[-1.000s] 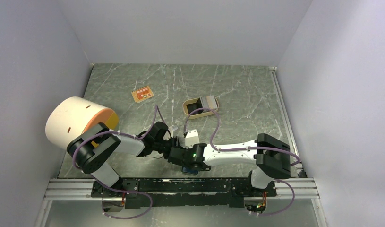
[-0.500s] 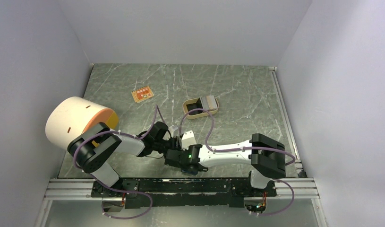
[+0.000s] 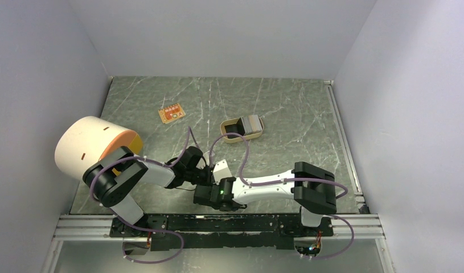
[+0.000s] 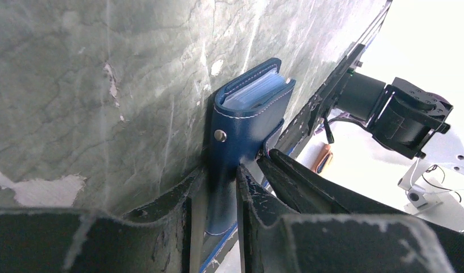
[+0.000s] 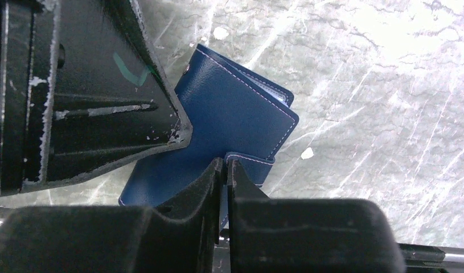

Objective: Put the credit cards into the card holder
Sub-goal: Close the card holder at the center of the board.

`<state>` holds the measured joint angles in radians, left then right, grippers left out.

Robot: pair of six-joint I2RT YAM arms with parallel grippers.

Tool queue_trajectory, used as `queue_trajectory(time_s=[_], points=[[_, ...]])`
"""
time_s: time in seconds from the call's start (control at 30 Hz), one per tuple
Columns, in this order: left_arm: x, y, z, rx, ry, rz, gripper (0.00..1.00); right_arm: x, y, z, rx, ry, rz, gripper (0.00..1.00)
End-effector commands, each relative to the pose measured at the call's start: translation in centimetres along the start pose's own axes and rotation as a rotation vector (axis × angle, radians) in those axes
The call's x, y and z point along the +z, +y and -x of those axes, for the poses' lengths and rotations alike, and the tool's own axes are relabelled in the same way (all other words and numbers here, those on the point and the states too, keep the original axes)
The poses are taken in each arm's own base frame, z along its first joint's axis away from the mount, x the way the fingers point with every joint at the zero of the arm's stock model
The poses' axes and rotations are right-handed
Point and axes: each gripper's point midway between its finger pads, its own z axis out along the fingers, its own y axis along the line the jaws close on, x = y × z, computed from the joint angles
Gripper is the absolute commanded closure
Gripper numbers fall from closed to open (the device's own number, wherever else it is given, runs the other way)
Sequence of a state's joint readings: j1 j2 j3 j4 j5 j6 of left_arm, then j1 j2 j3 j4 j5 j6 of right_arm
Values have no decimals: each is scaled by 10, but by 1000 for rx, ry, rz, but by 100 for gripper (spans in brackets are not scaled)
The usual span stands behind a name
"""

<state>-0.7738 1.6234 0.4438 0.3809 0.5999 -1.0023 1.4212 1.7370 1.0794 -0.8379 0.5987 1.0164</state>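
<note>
The card holder [image 4: 241, 122] is a navy folding wallet with white stitching and a snap stud, and it stands on edge on the green stone table. My left gripper [image 4: 219, 173] is shut on its near end. In the right wrist view the card holder [image 5: 229, 108] lies folded, pale inner sleeves showing at its far edge. My right gripper [image 5: 225, 162] has its jaws almost together on the wallet's strap tab. From above, both grippers [image 3: 205, 181] meet near the table's front edge and hide the wallet. A grey stack, apparently the credit cards [image 3: 253, 123], sits in the tan tray.
The tan oval tray [image 3: 232, 138] stands mid-table, with a dark item beside the grey stack. A small orange board [image 3: 171, 114] lies further back left. A large white and orange cylinder [image 3: 95, 145] stands at the left by my left arm. Walls close in three sides.
My right arm has slid left along the front edge, carrying its gripper further under the left one. The left arm has barely moved.
</note>
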Motion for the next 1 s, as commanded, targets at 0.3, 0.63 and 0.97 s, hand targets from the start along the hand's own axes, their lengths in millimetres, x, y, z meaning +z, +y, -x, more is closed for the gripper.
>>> queue_trajectory(time_s=[0.3, 0.63, 0.97], points=[[4, 23, -14, -20, 29, 57, 71, -3, 33, -6, 0, 9, 73, 83], [4, 23, -15, -23, 33, 57, 70, -16, 20, 10, 31, -47, 45, 73], [4, 23, -15, -21, 35, 56, 70, -42, -4, 22, 169, -109, 167, 68]])
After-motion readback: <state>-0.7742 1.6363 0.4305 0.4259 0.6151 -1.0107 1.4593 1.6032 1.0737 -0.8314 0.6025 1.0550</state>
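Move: The right fingertips are already on the card holder's strap; its middle lies about 1 cm to their right and 1 cm below. The folded holder's middle is some 1 cm ahead of the right hand, 1 cm left and 1 cm down, with the left fingers about 2 cm ahead and 3 cm left. The card tray stands roughly 24 cm ahead and 4 cm right. From the left hand the strap lies about 4 cm right and 2 cm back. The right fingertips come free of the strap: still low, they slide about 1 cm back and slightly left while spreading from nearly shut to about a third open, then lift quickly some 3.5 cm away from the holder, the wrist rolling roughly 10 degrees at the end. The left hand stays put and keeps its pinch on the holder's left edge. ##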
